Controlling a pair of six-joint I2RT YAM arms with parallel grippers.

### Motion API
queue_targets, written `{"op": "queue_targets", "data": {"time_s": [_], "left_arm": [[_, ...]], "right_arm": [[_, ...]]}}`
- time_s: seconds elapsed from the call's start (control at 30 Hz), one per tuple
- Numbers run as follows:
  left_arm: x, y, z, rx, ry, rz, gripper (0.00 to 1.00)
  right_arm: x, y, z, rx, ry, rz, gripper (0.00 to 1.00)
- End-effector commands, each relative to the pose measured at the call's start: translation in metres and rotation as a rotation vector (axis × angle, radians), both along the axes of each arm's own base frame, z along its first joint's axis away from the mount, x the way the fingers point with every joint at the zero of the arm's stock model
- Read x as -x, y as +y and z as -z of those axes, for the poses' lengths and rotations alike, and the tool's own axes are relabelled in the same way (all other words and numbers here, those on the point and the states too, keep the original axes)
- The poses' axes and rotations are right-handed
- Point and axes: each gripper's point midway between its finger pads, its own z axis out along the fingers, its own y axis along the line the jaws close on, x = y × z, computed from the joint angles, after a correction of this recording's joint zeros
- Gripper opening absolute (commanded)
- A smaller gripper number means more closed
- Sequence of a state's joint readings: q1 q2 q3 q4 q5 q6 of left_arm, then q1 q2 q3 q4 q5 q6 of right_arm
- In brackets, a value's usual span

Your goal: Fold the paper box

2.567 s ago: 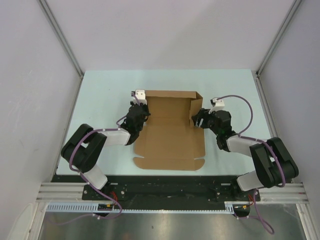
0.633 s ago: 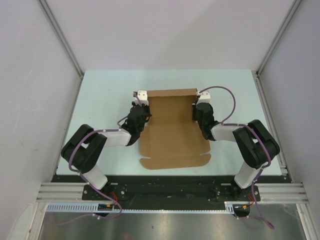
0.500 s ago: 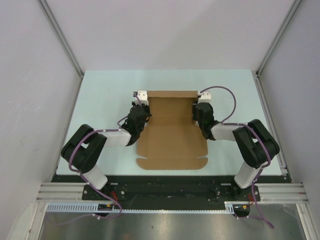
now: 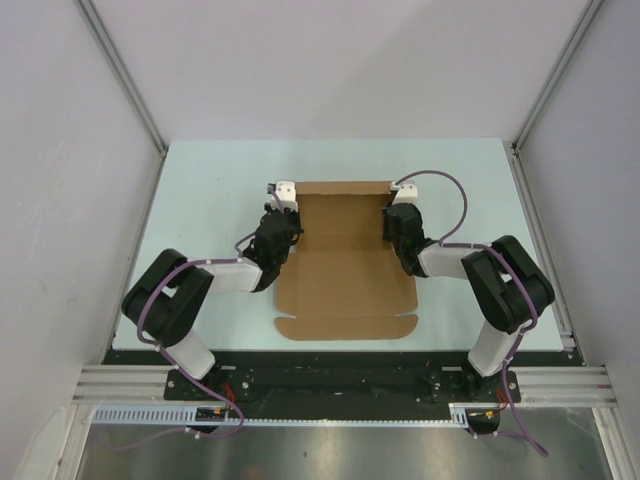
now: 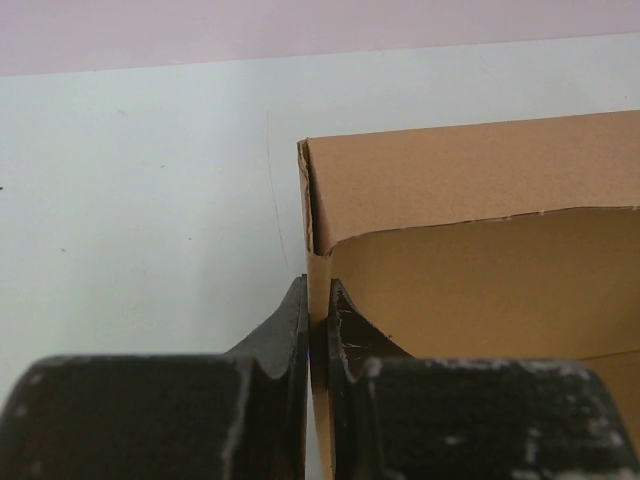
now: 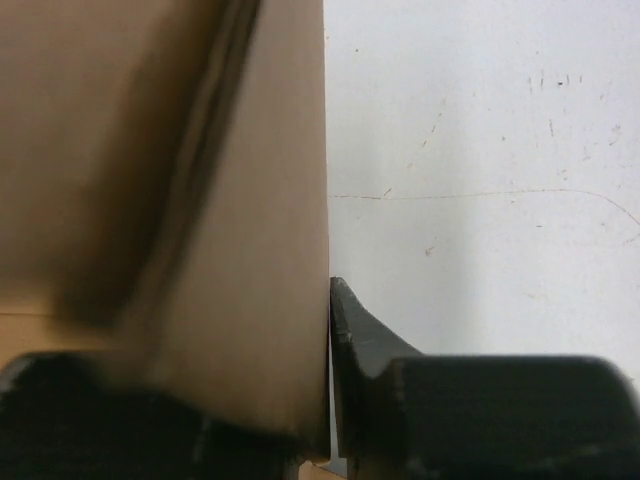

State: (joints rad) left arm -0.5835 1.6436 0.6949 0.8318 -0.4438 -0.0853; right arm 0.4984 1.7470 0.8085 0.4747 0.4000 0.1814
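The paper box point(image 4: 345, 265) is a brown cardboard sheet lying mid-table, its back and side walls raised and its front flap flat toward me. My left gripper point(image 4: 283, 215) is at the box's back left corner. In the left wrist view that gripper point(image 5: 318, 330) is shut on the upright left wall of the box point(image 5: 470, 200). My right gripper point(image 4: 398, 215) is at the back right corner. In the right wrist view it point(image 6: 328, 400) is shut on the right wall point(image 6: 200, 200), which hides the left finger; the right finger point(image 6: 355, 340) presses the wall's outside.
The pale green table point(image 4: 200, 190) is enclosed by white walls at the back and both sides. A metal rail point(image 4: 340, 385) with the arm bases runs along the near edge. Both arms lie low, elbows out beside the box.
The right arm has swung in from the right to the box's right wall, and its jaws have closed on it. The box's front flap shifted slightly right. The left gripper has kept its hold.
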Motion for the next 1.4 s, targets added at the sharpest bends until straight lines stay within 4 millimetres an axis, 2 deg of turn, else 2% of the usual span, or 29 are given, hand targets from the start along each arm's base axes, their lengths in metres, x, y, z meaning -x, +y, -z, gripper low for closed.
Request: {"op": "queue_targets", "data": {"time_s": [0.0,0.03,0.07,0.17,0.27,0.33,0.43,0.53,0.6,0.63,0.73,0.83,0.87,0.9,0.93,1.03,1.1,1.13,1.17,1.37], "left_arm": [[0.002,0.007,-0.008,-0.009,-0.021,-0.024,0.0],[0.001,0.008,-0.009,-0.008,-0.023,-0.026,0.0],[0.001,0.007,-0.007,-0.014,-0.02,-0.025,0.0],[0.001,0.007,-0.007,-0.024,-0.02,-0.026,0.0],[0.0,0.008,-0.007,-0.033,-0.02,-0.031,0.0],[0.0,0.008,-0.006,-0.036,-0.019,-0.031,0.0],[-0.001,0.009,-0.006,-0.038,-0.018,-0.032,0.01],[0.0,0.009,-0.005,-0.038,-0.016,-0.033,0.0],[0.0,0.009,-0.004,-0.039,-0.014,-0.034,0.0],[0.001,0.008,-0.005,-0.037,-0.015,-0.033,0.0],[0.001,0.008,-0.004,-0.039,-0.015,-0.033,0.0],[0.001,0.009,-0.004,-0.04,-0.014,-0.034,0.0],[0.001,0.009,-0.004,-0.039,-0.015,-0.034,0.0],[0.0,0.008,-0.005,-0.037,-0.018,-0.034,0.0],[0.0,0.009,-0.005,-0.039,-0.018,-0.034,0.0],[0.0,0.009,-0.006,-0.039,-0.018,-0.037,0.0],[-0.001,0.009,-0.004,-0.043,-0.016,-0.041,0.0],[-0.001,0.011,-0.003,-0.046,-0.014,-0.047,0.0],[-0.001,0.01,-0.004,-0.046,-0.015,-0.049,0.0],[-0.004,0.011,-0.003,-0.049,-0.014,-0.059,0.0]], "right_arm": [[-0.003,-0.007,0.0,-0.014,0.015,0.04,0.28],[-0.003,-0.006,-0.003,-0.018,0.01,0.04,0.36],[-0.003,-0.007,-0.006,-0.023,0.006,0.047,0.48],[-0.004,-0.004,-0.023,-0.039,-0.033,0.042,0.6],[-0.006,-0.002,-0.042,-0.067,-0.077,0.04,0.65],[-0.007,-0.002,-0.055,-0.081,-0.105,0.039,0.65],[-0.008,-0.001,-0.067,-0.098,-0.133,0.043,0.61],[-0.008,0.0,-0.071,-0.106,-0.145,0.034,0.52],[-0.008,0.002,-0.072,-0.11,-0.147,0.027,0.38],[-0.008,0.003,-0.073,-0.114,-0.149,0.023,0.26],[-0.009,0.003,-0.071,-0.113,-0.147,0.022,0.11],[-0.008,0.002,-0.07,-0.11,-0.142,0.023,0.11],[-0.007,0.002,-0.069,-0.108,-0.138,0.022,0.15],[-0.007,0.003,-0.07,-0.109,-0.139,0.019,0.24],[-0.005,0.003,-0.069,-0.112,-0.132,0.02,0.43],[0.0,0.007,-0.072,-0.119,-0.118,0.001,0.64],[0.006,0.013,-0.076,-0.119,-0.113,-0.021,0.73],[0.01,0.015,-0.074,-0.109,-0.095,-0.03,0.93],[0.016,0.02,-0.075,-0.108,-0.09,-0.046,0.99],[0.046,0.034,-0.096,-0.101,-0.074,-0.11,1.0]]}}
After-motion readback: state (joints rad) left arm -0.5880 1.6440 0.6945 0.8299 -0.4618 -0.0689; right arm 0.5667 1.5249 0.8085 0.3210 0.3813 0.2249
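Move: The right fingers are shut around the box's right end flap, low on it; the middle of that flap is about 1 cm ahead and 3 cm above them. The folded-over top strip of the far wall is centred some 5 cm ahead, 9 cm left and 8 cm up, and the box floor about 13 cm back, 9 cm left and 6 cm lower. From the left hand, the right end flap lies roughly 19 cm right, 1 cm ahead and 5 cm below. The right fingers let go of the right end flap, and the hand climbs about 4.5 cm towards the height of the top strip. They nearly shut again up there, then spread wide as the hand backs off, some 2 cm back, 2 cm left and a little farther up. The left hand stays put, still pinching the left end flap. ##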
